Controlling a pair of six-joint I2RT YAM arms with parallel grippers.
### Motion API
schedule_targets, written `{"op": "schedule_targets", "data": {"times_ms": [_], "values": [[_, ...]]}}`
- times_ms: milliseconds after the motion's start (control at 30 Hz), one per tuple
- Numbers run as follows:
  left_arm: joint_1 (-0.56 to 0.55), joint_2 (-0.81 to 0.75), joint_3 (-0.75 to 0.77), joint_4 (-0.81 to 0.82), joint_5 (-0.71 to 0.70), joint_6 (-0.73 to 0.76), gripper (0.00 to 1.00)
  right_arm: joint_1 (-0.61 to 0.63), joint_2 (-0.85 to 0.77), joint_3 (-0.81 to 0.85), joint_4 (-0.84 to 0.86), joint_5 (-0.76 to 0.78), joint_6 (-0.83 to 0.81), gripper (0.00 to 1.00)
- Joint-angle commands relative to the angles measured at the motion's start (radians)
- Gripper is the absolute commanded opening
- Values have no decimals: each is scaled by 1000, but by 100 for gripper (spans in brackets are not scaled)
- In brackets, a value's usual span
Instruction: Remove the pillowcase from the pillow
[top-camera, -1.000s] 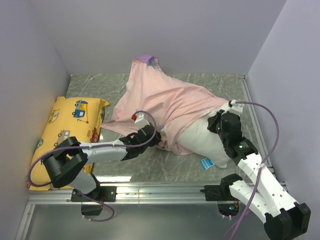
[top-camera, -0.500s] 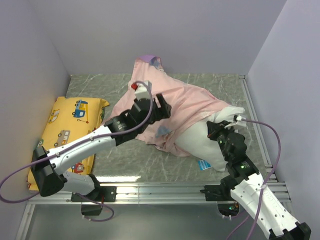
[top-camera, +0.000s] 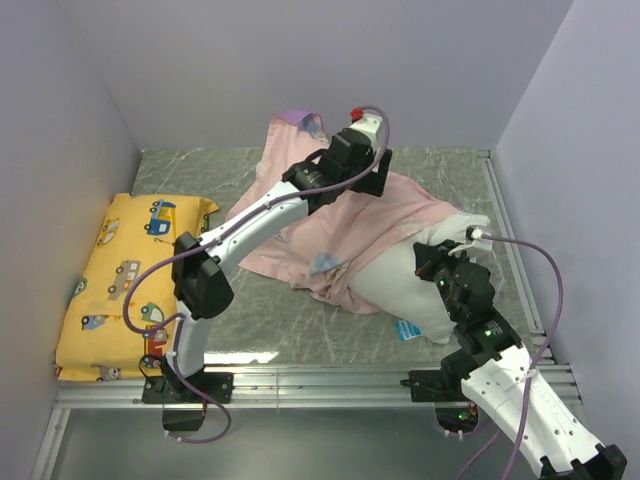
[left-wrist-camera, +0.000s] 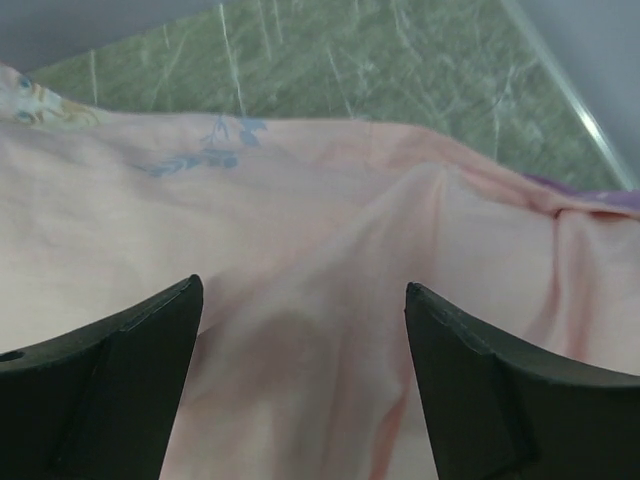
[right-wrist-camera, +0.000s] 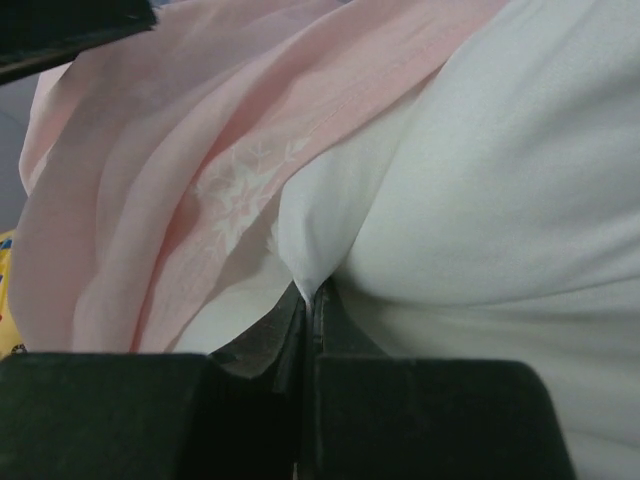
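The pillowcase (top-camera: 345, 225) lies inside out, pale pink, draped over the far part of the white pillow (top-camera: 400, 285) in the middle of the table. It fills the left wrist view (left-wrist-camera: 300, 230) and the left of the right wrist view (right-wrist-camera: 150, 200). The pillow's near end with a small blue tag (top-camera: 410, 328) is bare. My left gripper (top-camera: 370, 180) is open above the pillowcase's far part, holding nothing. My right gripper (top-camera: 428, 262) is shut on a pinch of the pillow's white fabric (right-wrist-camera: 312, 275) at its bare right end.
A yellow cushion with cartoon vehicles (top-camera: 125, 280) lies at the left wall. Grey walls close in the left, back and right. A metal rail (top-camera: 320, 380) runs along the near edge of the green marble table (top-camera: 250, 335).
My left arm has let go of the pillowcase's near edge and swung up and far right over the cloth. The right gripper pulled the pillow slightly nearer, then held still.
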Motion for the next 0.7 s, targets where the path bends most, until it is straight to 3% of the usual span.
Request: {"op": "schedule_targets", "data": {"times_ms": [0,100,200,233,300,333,367,533,633,667], "values": [[22,1,67,-84,74,84,87,16,14,76,-100,-7,-30,0],[59,-13,44,-38,118,65,82,15,34,128,-132,-4,-41,0],[102,10,79,-66,157,57,60,15,48,182,-169,-6,-46,0],[113,15,84,-69,161,57,40,15,50,192,-177,-4,-47,0],[139,15,84,-69,183,51,21,15,53,231,-201,-1,-50,0],[148,12,79,-67,192,48,4,15,57,243,-212,16,-50,0],[163,2,76,-64,186,43,0,15,62,257,-224,22,-52,0],[243,-50,50,-50,37,-29,0,15,86,347,-292,74,-58,0],[352,-96,19,3,129,-100,1,15,79,390,-307,71,-66,0],[372,-122,7,32,232,-104,6,15,76,394,-306,68,-69,0]]}}
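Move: The pillowcase fold between the left hand's open fingers lies about 2 cm ahead and 1 cm to the right, some 3 cm below the hand point. The case's purple corner is roughly 14 cm ahead and 16 cm left, 15 cm lower. The bare white pillow lies about 19 cm back, 9 cm right and 16 cm down. From the right hand, which already pinches that pillow, its bulk lies about 8 cm straight below; the fold is roughly 17 cm ahead, 9 cm left. Dipping about 2 cm, the left hand shuts its wide-open fingers on the pillowcase fold while already starting leftward, then sweeps faster, about 12 cm left and 8 cm forward, towards the case's purple corner and away from the white pillow, turning some 10 degrees counter-clockwise. The right hand keeps its pinch on the pillow and lifts about 4 cm, tilting slightly. ##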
